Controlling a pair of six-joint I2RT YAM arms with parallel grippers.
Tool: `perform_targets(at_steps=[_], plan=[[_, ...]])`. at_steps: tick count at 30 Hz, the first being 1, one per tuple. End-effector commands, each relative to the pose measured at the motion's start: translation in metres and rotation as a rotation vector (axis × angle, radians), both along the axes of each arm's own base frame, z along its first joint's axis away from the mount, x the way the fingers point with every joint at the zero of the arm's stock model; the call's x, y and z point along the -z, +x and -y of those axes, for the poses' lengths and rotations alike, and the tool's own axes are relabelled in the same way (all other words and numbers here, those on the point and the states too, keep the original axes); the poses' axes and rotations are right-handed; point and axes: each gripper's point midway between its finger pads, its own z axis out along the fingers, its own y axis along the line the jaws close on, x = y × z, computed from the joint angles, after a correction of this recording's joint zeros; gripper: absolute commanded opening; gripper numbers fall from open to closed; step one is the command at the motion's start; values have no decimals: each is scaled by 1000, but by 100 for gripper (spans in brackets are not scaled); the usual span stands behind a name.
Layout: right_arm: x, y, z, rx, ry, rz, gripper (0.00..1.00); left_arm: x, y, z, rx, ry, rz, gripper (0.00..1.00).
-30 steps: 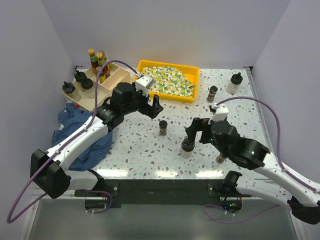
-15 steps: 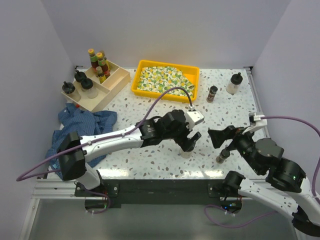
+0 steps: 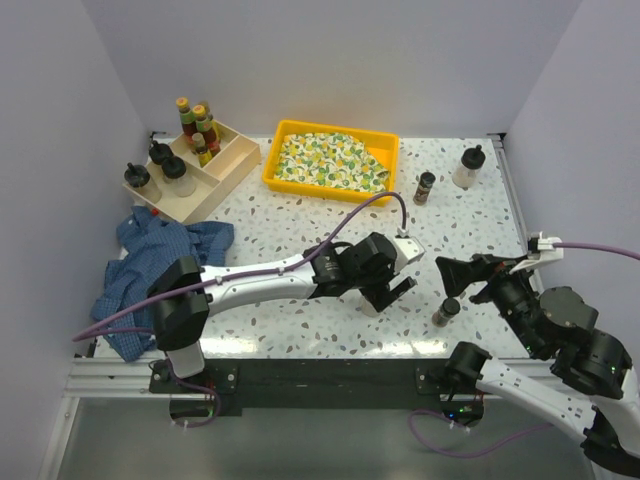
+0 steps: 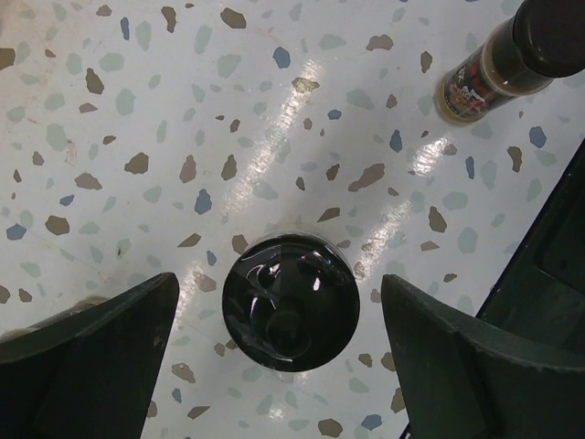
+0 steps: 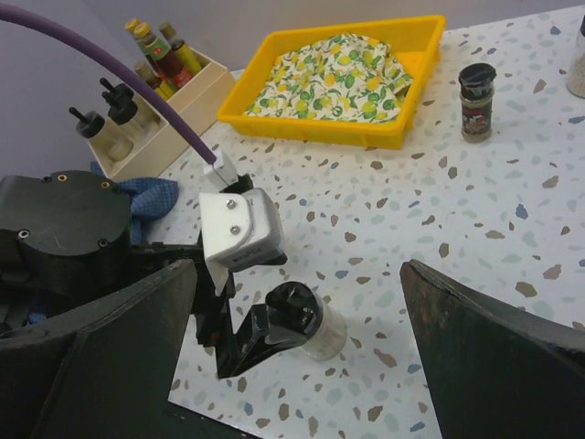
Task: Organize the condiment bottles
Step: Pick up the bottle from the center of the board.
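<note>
A clear squat bottle [image 3: 370, 306] with a black knobbed cap [image 4: 291, 302] stands upright near the table's front middle. My left gripper [image 3: 383, 292] hangs over it, open, one finger on each side of the cap and neither touching it [image 4: 279, 285]. In the right wrist view the same bottle [image 5: 320, 331] shows with the left fingers around it. My right gripper [image 3: 447, 275] is open and empty, raised to the right of the bottle [image 5: 297, 267]. A brown spice jar [image 3: 443, 312] stands close to the front edge [image 4: 494, 66].
A second spice jar [image 3: 425, 187] and a clear black-capped bottle [image 3: 466, 168] stand at the back right. The wooden box [image 3: 228, 170] at the back left holds sauce bottles [image 3: 197, 125] and squat bottles [image 3: 165, 170]. Yellow tray [image 3: 330, 190] behind; blue cloth [image 3: 150, 265] at left.
My left arm swung from beside the yellow tray across to the squat bottle at the front. My right gripper pulled back from that bottle to the right.
</note>
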Motion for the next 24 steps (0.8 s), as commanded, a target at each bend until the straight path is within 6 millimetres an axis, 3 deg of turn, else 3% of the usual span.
perform_targets(at_steps=[1,12,16,19,24], plan=[[-3,1,5,18,-14,21,99,8,2,2,-11,17,8,96],[1,1,4,12,-16,9,99,31,-9,0,4,53,-52,72],[4,2,9,37,-22,17,99,38,-8,-7,-10,68,-42,49],[7,3,10,44,-24,13,99,39,-10,-4,-1,57,-49,50],[8,2,8,37,-12,10,99,43,-13,-5,2,72,-64,73]])
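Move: The black-capped bottle stands right under the left hand, its cap already between the open fingers and its middle about 7 cm below the hand point. One spice jar stands roughly 17 cm to the left hand's right and 3 cm ahead, another about 16 cm ahead and 10 cm to its left, both some 9 cm lower. From the right hand the bottle lies some 12 cm to the left, about 3 cm ahead and 26 cm below. Straight down over the bottle, the left hand sinks about 3 cm and then stops, hardly tilting, with its fingers on either side of the black cap. On the way down the fingers start to close from wide open, and they pinch the cap from both sides, stopping at about two thirds open and keeping that grip. ##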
